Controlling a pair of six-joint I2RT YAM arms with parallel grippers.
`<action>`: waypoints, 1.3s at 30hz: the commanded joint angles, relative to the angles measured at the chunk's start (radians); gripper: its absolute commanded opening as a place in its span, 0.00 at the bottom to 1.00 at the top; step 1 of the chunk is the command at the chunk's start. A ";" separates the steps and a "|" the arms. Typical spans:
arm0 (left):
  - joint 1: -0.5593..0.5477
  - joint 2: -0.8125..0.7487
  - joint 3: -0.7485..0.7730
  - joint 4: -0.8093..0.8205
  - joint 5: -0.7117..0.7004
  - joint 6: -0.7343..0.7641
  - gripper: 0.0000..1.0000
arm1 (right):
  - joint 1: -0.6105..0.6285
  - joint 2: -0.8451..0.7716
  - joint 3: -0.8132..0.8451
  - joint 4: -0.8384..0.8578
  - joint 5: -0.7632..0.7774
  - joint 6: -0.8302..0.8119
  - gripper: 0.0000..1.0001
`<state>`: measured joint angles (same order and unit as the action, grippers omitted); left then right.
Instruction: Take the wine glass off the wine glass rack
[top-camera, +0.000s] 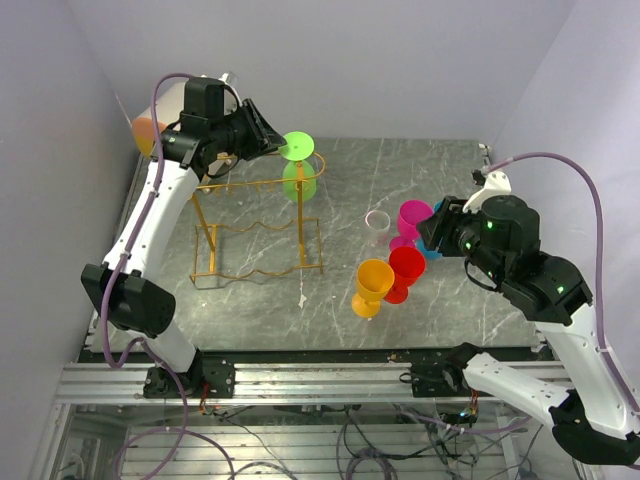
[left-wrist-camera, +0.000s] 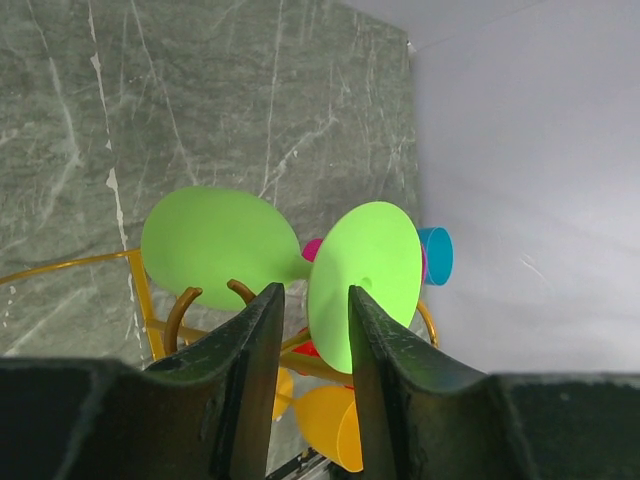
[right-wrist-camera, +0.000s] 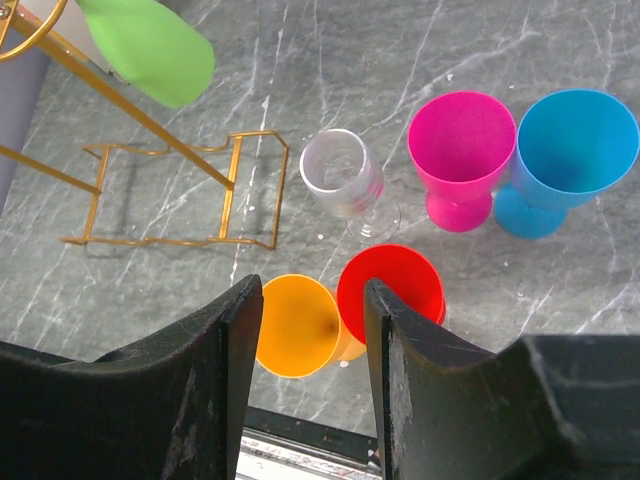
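Observation:
A green wine glass (top-camera: 299, 180) hangs upside down from the top rail of the gold wire wine glass rack (top-camera: 258, 268), its round foot (top-camera: 297, 147) uppermost. My left gripper (top-camera: 277, 142) is open, right beside the foot on its left. In the left wrist view the gripper (left-wrist-camera: 315, 300) is open with the foot (left-wrist-camera: 365, 275) and stem just beyond its tips, the foot's lower edge showing in the gap; the bowl (left-wrist-camera: 215, 240) lies left, over the rack wire (left-wrist-camera: 178, 310). My right gripper (top-camera: 432, 232) (right-wrist-camera: 312, 290) is open and empty, high above the table.
Five glasses stand on the marble table right of the rack: orange (right-wrist-camera: 295, 325), red (right-wrist-camera: 392, 290), clear (right-wrist-camera: 342, 175), pink (right-wrist-camera: 462, 140), blue (right-wrist-camera: 575, 145). A white-and-orange drum (top-camera: 148, 118) sits behind the left arm by the left wall. Walls close the table's sides and back.

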<state>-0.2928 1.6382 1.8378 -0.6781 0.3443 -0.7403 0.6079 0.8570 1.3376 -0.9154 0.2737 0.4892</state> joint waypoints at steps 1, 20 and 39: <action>-0.008 0.008 -0.001 0.053 0.025 -0.020 0.40 | -0.005 -0.005 -0.010 0.022 0.001 -0.014 0.45; -0.012 0.003 -0.052 0.139 0.088 -0.077 0.35 | -0.004 -0.004 -0.021 0.032 0.005 -0.030 0.45; -0.017 0.002 -0.091 0.228 0.134 -0.134 0.12 | -0.005 -0.019 -0.049 0.044 0.007 -0.026 0.44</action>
<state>-0.2985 1.6394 1.7557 -0.5037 0.4370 -0.8612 0.6079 0.8539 1.2976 -0.8944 0.2737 0.4702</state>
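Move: The green wine glass hangs upside down on the rack, its middle about 4 cm right of the left hand, 1 cm ahead and 7 cm lower, its foot already between the open fingers. The rack's middle is some 4 cm back, 5 cm left and 15 cm down; the clear wine glass stands roughly 24 cm right, 1 cm back and 25 cm below. From the right hand, the green glass lies about 20 cm ahead, 28 cm left and 8 cm lower. Left hand eases about 2 cm right, rolling left side down some 8 degrees, and pinches the green glass's foot. ##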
